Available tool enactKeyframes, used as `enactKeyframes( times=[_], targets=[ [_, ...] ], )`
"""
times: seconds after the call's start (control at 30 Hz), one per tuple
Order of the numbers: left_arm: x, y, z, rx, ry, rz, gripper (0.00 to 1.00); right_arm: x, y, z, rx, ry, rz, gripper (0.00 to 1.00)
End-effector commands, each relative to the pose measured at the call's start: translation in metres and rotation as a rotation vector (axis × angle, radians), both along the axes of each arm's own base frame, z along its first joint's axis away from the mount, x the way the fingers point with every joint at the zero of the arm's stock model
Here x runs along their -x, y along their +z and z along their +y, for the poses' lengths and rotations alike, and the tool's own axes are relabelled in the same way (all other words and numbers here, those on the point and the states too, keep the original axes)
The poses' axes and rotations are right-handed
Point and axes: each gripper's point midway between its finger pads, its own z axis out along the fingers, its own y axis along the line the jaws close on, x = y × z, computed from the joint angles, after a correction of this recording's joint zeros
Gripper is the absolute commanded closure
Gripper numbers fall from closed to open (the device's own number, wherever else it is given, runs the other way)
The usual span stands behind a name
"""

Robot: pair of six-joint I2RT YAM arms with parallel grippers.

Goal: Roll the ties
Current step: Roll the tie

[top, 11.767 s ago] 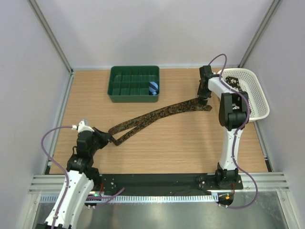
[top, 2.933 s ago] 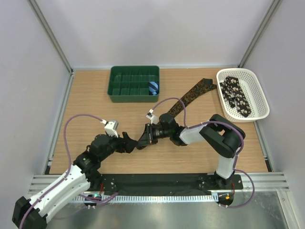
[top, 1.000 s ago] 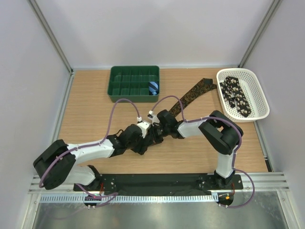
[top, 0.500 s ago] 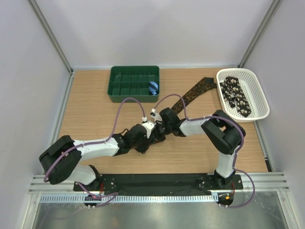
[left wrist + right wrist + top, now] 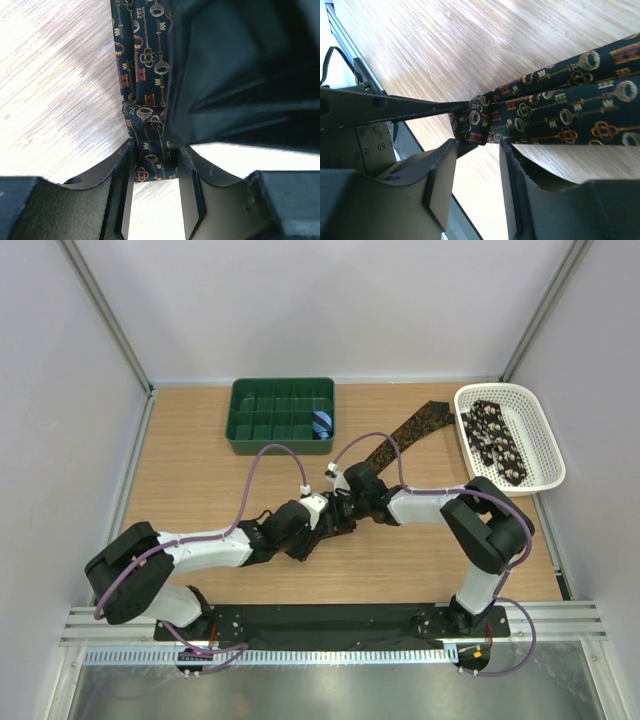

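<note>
A dark tie printed with small gold and orange keys lies diagonally on the wooden table, its wide end near the basket. Its near end is folded into a small bundle. My left gripper is shut on that bundle, and in the left wrist view the fabric fills the gap of the left gripper. My right gripper faces it from the right. In the right wrist view it stands open, with the bundle just beyond its tips. A black tie with pale spots lies in the basket.
A white mesh basket stands at the back right. A green compartment tray at the back centre holds a small blue striped roll. Purple cables loop over both arms. Walls close in the table's left, right and back.
My right gripper has opened and moved left from near the basket to the tie's folded end. My left gripper has moved down and to the right and closed on that end.
</note>
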Motion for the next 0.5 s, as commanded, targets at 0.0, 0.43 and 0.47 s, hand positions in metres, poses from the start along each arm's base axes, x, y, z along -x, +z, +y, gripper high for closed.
enactKeyframes(
  times=[0.0,0.43,0.47],
  targets=[
    [0.005,-0.007,0.003,-0.025,0.001,0.026,0.59,-0.006,0.015,-0.004,-0.019,-0.013,-0.050,0.56],
    [0.010,-0.007,-0.001,-0.028,-0.026,0.020,0.59,0.000,0.039,0.021,-0.242,0.019,0.025,0.86],
    [0.009,-0.007,-0.001,-0.029,-0.028,0.020,0.59,0.000,0.039,0.021,-0.246,0.020,0.026,0.86]
  ],
)
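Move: The rolled end of the tie is already between the left hand's half-open fingers, practically at its hand point. From the right hand that roll lies about 3 cm left, 1 cm back and 2 cm below. The unrolled tie's wide end is some 20 cm ahead and 20 cm right of the right hand, 3 cm lower; the green box stands about 23 cm ahead and 10 cm left, 2 cm lower. The right hand rises about 2.5 cm, closing its fingers on nothing, while the left keeps pinching the roll. ##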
